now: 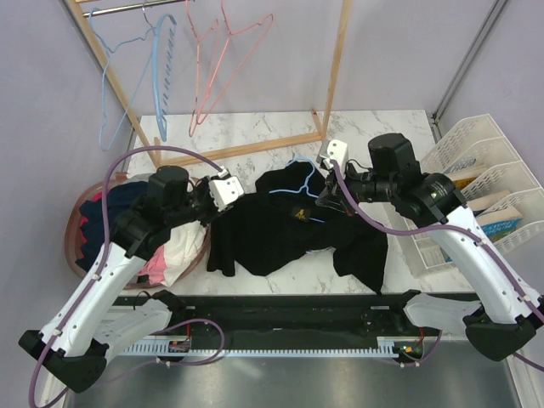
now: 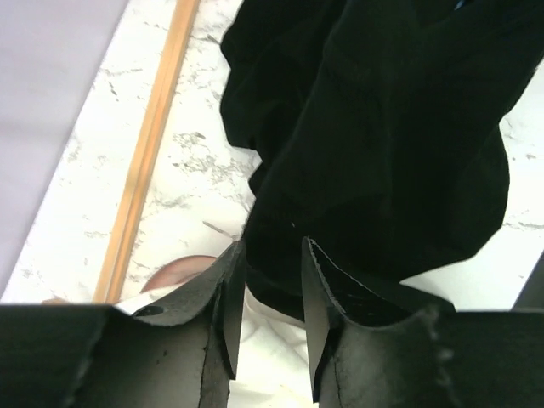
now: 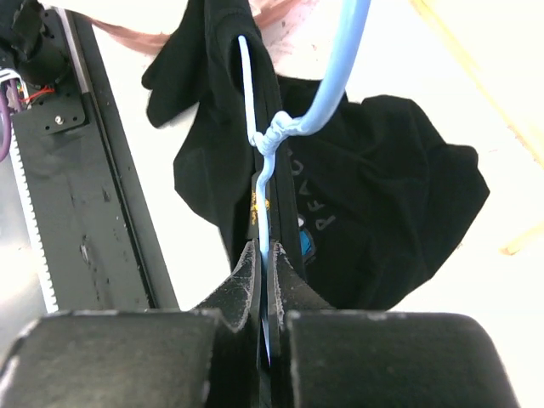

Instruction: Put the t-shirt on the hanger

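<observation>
The black t-shirt [image 1: 285,225] hangs crumpled above the marble table between my arms. The light-blue wire hanger [image 1: 304,167] sits in its collar, with the hook sticking out the far side. My right gripper [image 1: 325,202] is shut on the hanger wire [image 3: 264,183] just below the twisted neck, and shirt fabric [image 3: 391,187] hangs on both sides of the fingers. A small white-and-blue print [image 3: 311,245] shows beside the wire. My left gripper [image 1: 231,200] is at the shirt's left edge. In the left wrist view it [image 2: 270,293] is open, with the shirt's hem [image 2: 374,153] at the fingertips.
A wooden rack [image 1: 246,146] stands at the back with blue hangers [image 1: 157,68] and pink hangers [image 1: 223,59]. A basket [image 1: 75,223] of clothes is at the left under my left arm. White bins [image 1: 476,161] stand at the right. A black rail [image 1: 289,306] runs along the near edge.
</observation>
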Robot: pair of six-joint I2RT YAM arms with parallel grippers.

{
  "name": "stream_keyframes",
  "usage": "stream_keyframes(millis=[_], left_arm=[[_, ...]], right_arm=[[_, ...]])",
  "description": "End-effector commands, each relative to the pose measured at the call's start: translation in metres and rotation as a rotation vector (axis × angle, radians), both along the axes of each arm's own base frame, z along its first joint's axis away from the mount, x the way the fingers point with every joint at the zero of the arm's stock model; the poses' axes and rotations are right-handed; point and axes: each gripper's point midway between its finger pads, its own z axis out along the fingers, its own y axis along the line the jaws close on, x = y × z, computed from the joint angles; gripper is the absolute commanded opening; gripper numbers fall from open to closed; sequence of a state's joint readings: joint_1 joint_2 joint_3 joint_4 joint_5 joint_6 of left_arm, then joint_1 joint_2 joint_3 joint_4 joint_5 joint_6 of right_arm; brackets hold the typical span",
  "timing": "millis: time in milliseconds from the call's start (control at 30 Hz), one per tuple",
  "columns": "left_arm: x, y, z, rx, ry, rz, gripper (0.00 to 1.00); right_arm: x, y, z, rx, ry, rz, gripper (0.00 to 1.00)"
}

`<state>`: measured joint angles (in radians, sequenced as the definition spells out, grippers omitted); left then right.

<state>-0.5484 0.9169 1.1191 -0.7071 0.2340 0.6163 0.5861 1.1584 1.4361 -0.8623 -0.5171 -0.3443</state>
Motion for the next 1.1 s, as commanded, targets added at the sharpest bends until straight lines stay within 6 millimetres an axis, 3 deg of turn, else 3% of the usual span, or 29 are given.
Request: stream_keyframes(millis=[0, 100, 133, 233, 300, 333, 400, 433, 500, 667, 767, 900, 933, 967, 1000, 1033, 1067], left_arm=[[-0.015, 0.001, -0.008, -0.013, 0.039, -0.052, 0.42], [-0.020, -0.004, 0.014, -0.086, 0.022, -0.059, 0.50], [-0.022, -0.005, 0.022, -0.118, 0.025, -0.050, 0.57], [-0.016, -0.006, 0.048, -0.179, 0.015, 0.001, 0.63], [-0.011, -0.005, 0.076, -0.222, -0.018, 0.034, 0.68], [-0.008, -0.004, 0.083, -0.240, -0.015, 0.061, 0.78], [-0.003, -0.005, 0.105, -0.278, -0.027, 0.086, 0.81], [-0.002, -0.005, 0.118, -0.296, -0.046, 0.088, 0.82], [0.002, -0.005, 0.123, -0.315, -0.036, 0.115, 0.82], [-0.006, -0.019, 0.138, -0.366, -0.079, 0.013, 0.82], [-0.015, -0.028, 0.161, -0.385, -0.202, -0.112, 0.82], [-0.011, -0.052, 0.175, -0.332, -0.334, -0.256, 0.82], [-0.003, -0.062, 0.168, -0.302, -0.339, -0.274, 0.81], [-0.010, -0.081, 0.165, -0.279, -0.358, -0.335, 0.81], [0.000, -0.086, 0.167, -0.219, -0.445, -0.314, 0.81], [0.006, -0.101, 0.154, -0.180, -0.450, -0.338, 0.79], [0.001, -0.115, 0.154, -0.173, -0.476, -0.378, 0.79]], right_arm=[[-0.003, -0.005, 0.004, 0.008, 0.002, -0.017, 0.00], [0.007, -0.008, 0.011, 0.011, 0.001, -0.074, 0.00], [0.016, -0.014, 0.023, 0.019, -0.026, -0.125, 0.00], [0.044, -0.031, 0.058, 0.054, -0.062, -0.296, 0.00], [0.067, -0.048, 0.077, 0.078, -0.078, -0.424, 0.00], [0.075, -0.059, 0.103, 0.107, -0.137, -0.488, 0.00], [0.092, -0.075, 0.129, 0.113, -0.207, -0.594, 0.00], [0.097, -0.080, 0.134, 0.111, -0.225, -0.626, 0.00], [0.107, -0.085, 0.143, 0.114, -0.244, -0.675, 0.00], [0.104, -0.071, 0.147, 0.152, -0.213, -0.613, 0.00], [0.087, -0.060, 0.135, 0.157, -0.167, -0.521, 0.00], [0.052, -0.044, 0.101, 0.159, -0.051, -0.366, 0.00], [0.048, -0.041, 0.095, 0.162, -0.029, -0.346, 0.00], [0.042, -0.041, 0.093, 0.175, -0.014, -0.342, 0.00], [0.040, -0.040, 0.082, 0.167, 0.008, -0.335, 0.00], [0.037, -0.037, 0.079, 0.172, 0.021, -0.319, 0.00], [0.033, -0.037, 0.081, 0.184, 0.023, -0.313, 0.00]])
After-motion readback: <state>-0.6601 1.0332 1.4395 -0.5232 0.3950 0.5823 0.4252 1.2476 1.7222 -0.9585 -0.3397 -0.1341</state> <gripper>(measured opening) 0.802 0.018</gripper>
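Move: The right hand already pinches the blue hanger by its right shoulder; the hanger's neck is some 4 cm ahead of it, 4 cm left and 2 cm up. The t-shirt, with the hanger in its collar, has its middle about 3 cm back, 5 cm left and 15 cm below. From the free left hand that middle is roughly 17 cm right, 5 cm back and 12 cm down; the laundry basket is about 25 cm left, 6 cm back and 16 cm down. Keeping its pinch on the hanger's shoulder, the right hand swings hanger and t-shirt up about 13 cm, forward 10 and right, turning some 30 degrees clockwise, then sinks about half that height and draws partly back. The left hand, holding nothing, opens wide as it rises about 15 cm, then swings right, in front of the hanging t-shirt. ##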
